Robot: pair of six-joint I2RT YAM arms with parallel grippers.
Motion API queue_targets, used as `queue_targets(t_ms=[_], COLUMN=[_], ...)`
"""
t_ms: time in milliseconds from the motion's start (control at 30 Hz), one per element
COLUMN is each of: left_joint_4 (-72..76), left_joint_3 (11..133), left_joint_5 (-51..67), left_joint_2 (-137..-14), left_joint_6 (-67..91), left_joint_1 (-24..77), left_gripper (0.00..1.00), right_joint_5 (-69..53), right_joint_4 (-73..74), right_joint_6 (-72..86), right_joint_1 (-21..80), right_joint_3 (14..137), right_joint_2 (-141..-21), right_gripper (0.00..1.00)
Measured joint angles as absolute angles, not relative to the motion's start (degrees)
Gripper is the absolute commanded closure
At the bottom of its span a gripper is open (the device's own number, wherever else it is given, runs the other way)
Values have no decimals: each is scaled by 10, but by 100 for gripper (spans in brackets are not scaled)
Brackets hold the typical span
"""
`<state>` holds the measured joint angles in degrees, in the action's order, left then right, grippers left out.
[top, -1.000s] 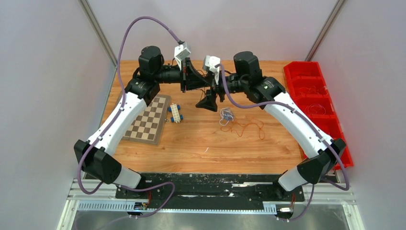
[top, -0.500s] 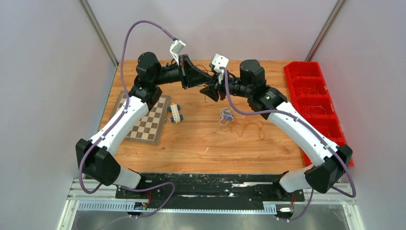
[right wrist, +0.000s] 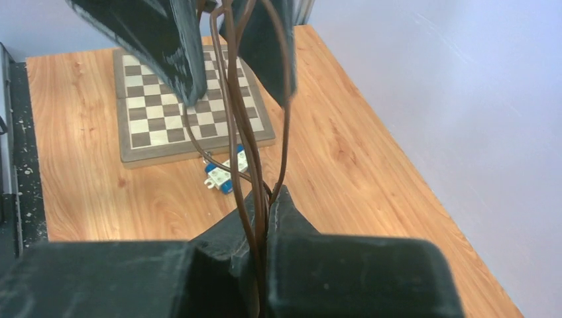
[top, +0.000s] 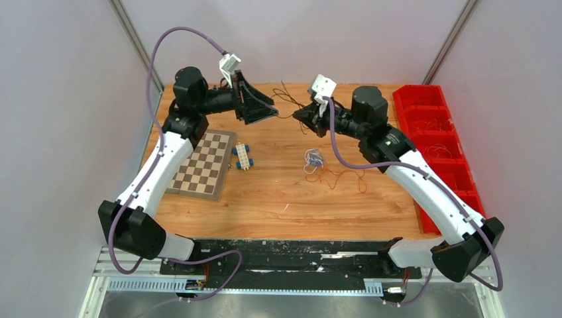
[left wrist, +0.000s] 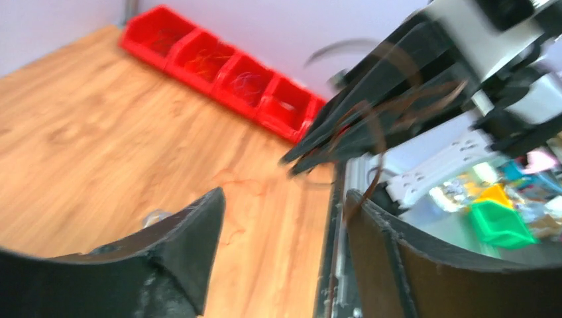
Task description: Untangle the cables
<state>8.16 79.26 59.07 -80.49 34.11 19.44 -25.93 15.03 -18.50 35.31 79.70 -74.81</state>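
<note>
My right gripper (right wrist: 270,197) is shut on a dark brown cable (right wrist: 233,112), pinched between its tips. The strands rise from it and pass between the spread fingers (right wrist: 166,46) of my left gripper. In the top view the left gripper (top: 268,109) stands open at the back of the table, facing the right gripper (top: 297,115), with the thin dark cable (top: 286,99) spanning the gap. In the left wrist view the left gripper (left wrist: 281,215) is open and a brown strand (left wrist: 373,179) lies against its right finger. A white-purple knot (top: 313,159) and an orange cable (top: 341,175) lie on the wood.
A chessboard (top: 205,165) lies at the left, with a small blue and white brick (top: 242,158) beside it. Red bins (top: 431,132) holding more wires line the right edge. Grey walls close in the back and sides.
The left gripper has opened and drawn back to the left. The right gripper has shut on the dark brown cable and pulled to the right, so the two grippers now stand apart.
</note>
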Motion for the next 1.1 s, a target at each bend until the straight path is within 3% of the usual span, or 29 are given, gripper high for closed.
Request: queue_targets(t_ms=[133,200,400,733,1100], left_joint_4=[-66,-124,-212,-221,-244], left_joint_3=[806,808,808,806,827], left_joint_5=[590,583,579,580,582], left_joint_2=[-789,-776,-742,-784,-880], left_joint_6=[201,142,55,62,66], left_joint_1=[148,144,149,150,150], left_gripper=[1,0,0,0,0], right_joint_5=[-270,-288,-348,-368,-308], right_joint_4=[173,192,282,400,425], right_joint_6=[-196,-196,-202,-351,-551], right_joint_1=[325,297,116,-142,-237], right_joint_3=[792,793,859,974,1170], right_joint_2=[-723,-716,-769,-879,-1137], right_gripper=[100,100,100,100,100])
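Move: The right hand holds the brown cable pinched high over the table. The far end of the red bins lies about 30 cm ahead of that hand, 55 cm to its right and 34 cm below. The blue-white cable bundle lies about 9 cm ahead, 7 right, and the orange cable 2 ahead, 16 right, both some 36 cm down. From the left hand, that bin end is roughly 31 cm ahead, 63 right and 38 below. The right arm sweeps the pinched brown cable fast to the right, about 45 cm, and some 20 cm forward towards the far end of the red bins, sinking about 10 cm mostly late on, while its fingers swing clockwise from pointing left to pointing mainly forward and dip some 25 degrees. The left hand, already partly open, spreads fully and backs off a few centimetres to the left of the cable, then sinks, about 11 cm down in all, drifting slightly forward. ##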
